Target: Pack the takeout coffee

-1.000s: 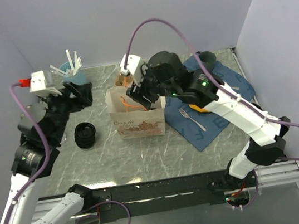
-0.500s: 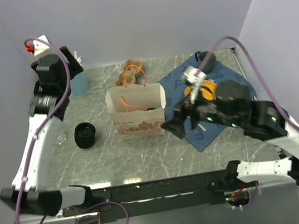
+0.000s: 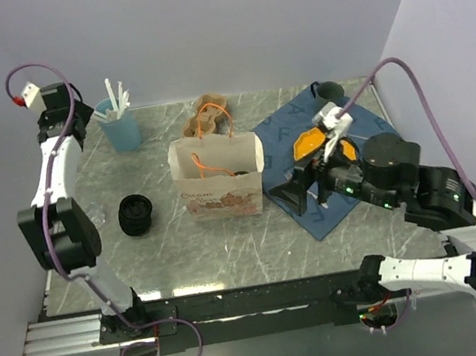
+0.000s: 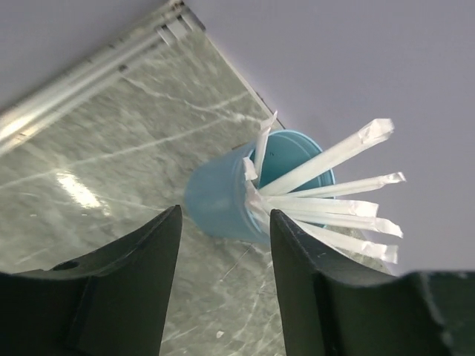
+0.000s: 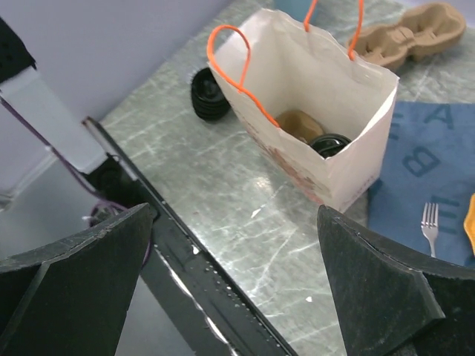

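Note:
The takeout coffee (image 3: 136,215), a small black ribbed cup, lies on the table left of the paper bag (image 3: 219,181); the right wrist view shows it (image 5: 210,93) beyond the bag (image 5: 326,96). The bag stands upright and open, with a dark round rim (image 5: 330,143) and a brown item inside. My right gripper (image 3: 287,196) hovers right of the bag, open wide (image 5: 236,215) and empty. My left gripper (image 3: 81,130) is at the back left corner, far from the coffee, open (image 4: 225,215) with nothing between its fingers.
A light-blue cup of white sticks (image 3: 120,128) (image 4: 215,196) stands just beyond the left fingers. Behind the bag lies a cardboard cup carrier (image 3: 210,109). A blue cloth (image 3: 350,121) on the right holds an orange item (image 3: 311,141), a fork (image 5: 430,226) and a teal mug (image 3: 328,90).
The left arm swung down into the back left corner toward the blue cup, its jaws narrowing a little. The right arm drew back from over the bag toward the front right, its jaws opening wide.

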Controlling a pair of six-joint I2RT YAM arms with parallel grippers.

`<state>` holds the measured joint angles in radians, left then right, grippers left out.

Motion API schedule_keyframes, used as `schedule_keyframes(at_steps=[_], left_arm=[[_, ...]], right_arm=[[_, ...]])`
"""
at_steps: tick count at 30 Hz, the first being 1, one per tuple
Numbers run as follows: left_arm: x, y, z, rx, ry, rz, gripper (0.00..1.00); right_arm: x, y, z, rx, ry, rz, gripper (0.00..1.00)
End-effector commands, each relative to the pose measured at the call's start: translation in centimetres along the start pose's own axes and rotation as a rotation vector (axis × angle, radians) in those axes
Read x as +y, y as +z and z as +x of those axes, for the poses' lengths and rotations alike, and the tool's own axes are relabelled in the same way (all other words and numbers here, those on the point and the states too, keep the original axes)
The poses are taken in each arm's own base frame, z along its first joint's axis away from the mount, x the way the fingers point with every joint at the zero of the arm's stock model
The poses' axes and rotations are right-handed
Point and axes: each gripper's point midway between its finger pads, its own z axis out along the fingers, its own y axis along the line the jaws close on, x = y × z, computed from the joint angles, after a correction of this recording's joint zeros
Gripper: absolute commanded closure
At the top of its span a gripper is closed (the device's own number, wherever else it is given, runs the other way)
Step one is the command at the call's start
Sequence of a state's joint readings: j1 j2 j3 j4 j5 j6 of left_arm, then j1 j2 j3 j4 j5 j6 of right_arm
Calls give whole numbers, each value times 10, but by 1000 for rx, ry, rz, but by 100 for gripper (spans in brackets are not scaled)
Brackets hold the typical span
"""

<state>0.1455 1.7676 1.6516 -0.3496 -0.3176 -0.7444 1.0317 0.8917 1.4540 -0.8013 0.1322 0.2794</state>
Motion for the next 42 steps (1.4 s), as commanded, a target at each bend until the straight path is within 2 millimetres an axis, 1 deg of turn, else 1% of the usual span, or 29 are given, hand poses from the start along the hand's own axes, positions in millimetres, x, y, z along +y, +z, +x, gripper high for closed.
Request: schedule_keyframes(at_steps=[1,2,3,4,5,8,9,12,14,18,19,23,27,30,34,37,38,41,42], left_arm=[[-39,19,-6,-4,-102,103,46],[-42,21,-10,-10,-101,98,47],[-43,25,-9,-8,-101,93,48],[-41,34,-3,4,-97,80,48],[-43,35,-6,-3,-100,80,48],[-43,43,-6,-15,-85,76,52],[-47,45,-9,-29,-85,95,54],[-48,49,-8,-27,-77,91,63],[-51,49,-10,-28,-81,94,64],[-58,41,-11,-37,-70,114,71],[-62,38,-10,-43,-63,123,71],[-65,38,-7,-44,-27,122,71],[-63,38,-8,-55,-4,97,70],[-61,36,-13,-74,10,94,72],[-60,36,-12,-74,27,95,76],[-61,34,-10,-68,30,102,84],[-61,34,-12,-70,27,104,89],[-64,30,-16,-77,29,121,99],[-68,27,-19,-82,30,133,99]], right_arm=[[-3,12,-18,-34,-35,37,0],[-2,15,-17,-24,-49,34,0],[-3,18,-17,-16,-75,37,0],[-3,24,-16,-4,-91,43,0],[-4,26,-17,0,-103,50,0],[-7,36,-17,7,-136,66,0],[-7,39,-16,13,-150,65,0],[-8,46,-15,23,-174,67,0],[-10,49,-14,28,-183,72,0],[-16,54,-11,39,-207,86,0],[-17,54,-11,39,-208,88,0],[-18,54,-11,38,-220,88,0],[-22,53,-8,42,-221,96,0],[-23,52,-7,42,-225,99,0],[-25,53,-7,40,-224,102,0],[-25,53,-9,35,-231,99,0],[-26,53,-8,41,-235,100,0],[-26,53,-9,38,-239,102,0],[-26,53,-9,38,-239,99,0]])
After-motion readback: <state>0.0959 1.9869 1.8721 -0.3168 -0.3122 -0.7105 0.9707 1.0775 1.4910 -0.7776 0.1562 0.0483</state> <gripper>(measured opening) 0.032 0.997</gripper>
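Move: The wrapped straws stand about 7 cm ahead of the left hand, 3 cm to its right and 5 below, in a blue cup some 8 cm ahead, 6 right and 14 down. The black lids are roughly 17 cm back and 9 right; the paper bag lies 9 back and 35 right. From the right hand, the straws lie around 42 cm ahead, 42 left and 19 lower, and the bag some 27 ahead, 12 left. Left hand reaches about 6 cm forward to the straws, closing nearly shut; open right hand shifts forward-left, bagward. ##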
